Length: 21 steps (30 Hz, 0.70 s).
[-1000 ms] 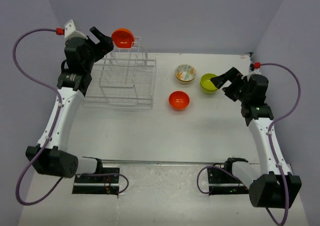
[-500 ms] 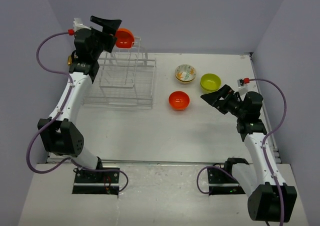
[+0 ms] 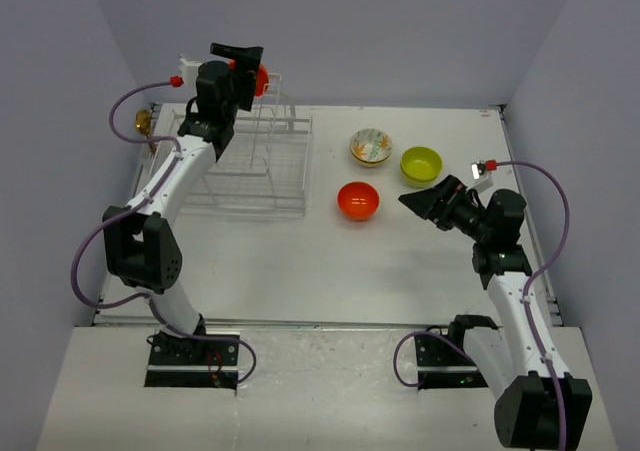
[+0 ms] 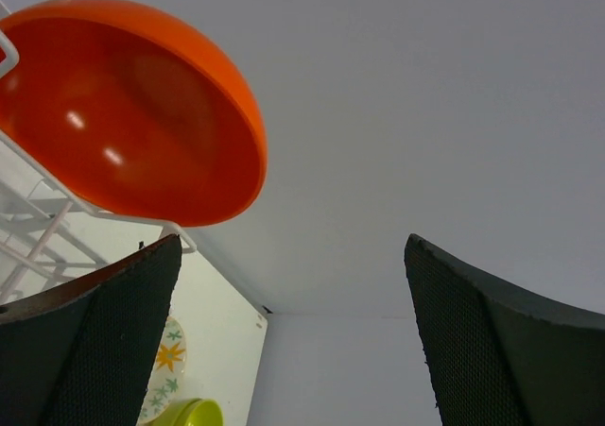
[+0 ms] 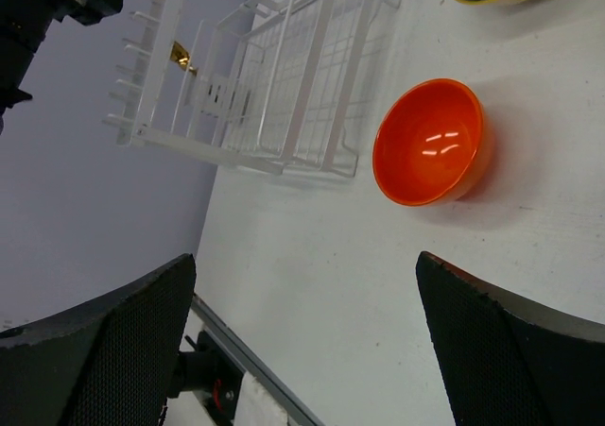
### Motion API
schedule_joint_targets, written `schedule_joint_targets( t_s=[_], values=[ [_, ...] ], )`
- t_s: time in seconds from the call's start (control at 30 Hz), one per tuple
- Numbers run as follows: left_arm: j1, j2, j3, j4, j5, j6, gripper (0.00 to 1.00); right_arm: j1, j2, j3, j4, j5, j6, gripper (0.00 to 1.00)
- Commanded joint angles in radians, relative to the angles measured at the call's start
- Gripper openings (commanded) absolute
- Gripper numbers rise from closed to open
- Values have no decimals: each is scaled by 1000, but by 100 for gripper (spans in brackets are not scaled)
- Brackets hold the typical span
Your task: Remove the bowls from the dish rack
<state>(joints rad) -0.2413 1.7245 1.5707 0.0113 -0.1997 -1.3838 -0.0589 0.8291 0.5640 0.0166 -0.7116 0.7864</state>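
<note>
The white wire dish rack (image 3: 250, 161) stands at the back left of the table. One orange bowl (image 3: 261, 79) sits tilted on its tall upright section. My left gripper (image 3: 238, 53) hovers open just left of and above that bowl, not touching it; in the left wrist view the bowl (image 4: 123, 114) lies up and to the left of the spread fingers (image 4: 104, 341). On the table rest a floral bowl (image 3: 371, 147), a lime-green bowl (image 3: 421, 165) and another orange bowl (image 3: 358, 200). My right gripper (image 3: 420, 201) is open and holds nothing, right of that orange bowl (image 5: 430, 143).
The rack's low basket (image 5: 265, 95) shows no bowls in it. The purple walls close in at the back and sides. A metal rail (image 3: 320, 323) runs along the table's near edge by the arm bases.
The left arm has swung right, bringing its open gripper up to the orange bowl on the rack. The right arm has drawn back from the green bowl toward the table's middle.
</note>
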Motion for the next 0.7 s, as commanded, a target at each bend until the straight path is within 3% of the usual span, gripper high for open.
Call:
schedule_joint_targets(
  t_s=[0.0, 0.3, 0.4, 0.43, 0.6, 0.67],
  values=[
    [-1, 32, 87, 33, -109, -8, 100, -1, -19, -27, 86, -45, 25, 99],
    [-1, 113, 120, 53, -153, -24, 89, -1, -11, -41, 86, -11, 37, 99],
    [-1, 110, 98, 99, -193, -6, 72, -1, -24, -44, 75, 14, 28, 99],
    [-1, 112, 101, 105, -202, -1, 61, -1, -24, -42, 74, 14, 27, 99],
    [-4, 139, 114, 113, -216, -7, 43, -1, -30, -41, 68, 23, 24, 99],
    [-4, 152, 115, 113, -218, -20, 42, -1, -39, -42, 66, 29, 22, 99]
  ],
)
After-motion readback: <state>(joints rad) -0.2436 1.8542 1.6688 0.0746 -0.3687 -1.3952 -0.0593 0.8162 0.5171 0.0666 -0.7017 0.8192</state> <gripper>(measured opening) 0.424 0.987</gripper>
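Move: The rack's last orange bowl, tilted on the upper tier, has its middle about 4 cm ahead of the left hand, 2 cm to its left and 6 cm below. The rack body's middle is some 6 cm back, 6 cm left and 27 cm down from that hand, and the stacked patterned bowls stand about 2 cm ahead, 30 cm right and 31 cm down. From the right hand, the rack's orange bowl is roughly 31 cm ahead, 36 cm left and 6 cm higher. The left hand, its fingers pointing forward and set one above the other, reaches forward about 4 cm at the upper rim of the orange bowl in the rack, drifting some 2 cm left in the later part while it turns roughly 10 degrees counter-clockwise. As the reach slows, the wide-open fingers close to a little under half, the lower one inside the bowl's mouth and the upper one outside, bracketing the rim without a visible pinch yet. ##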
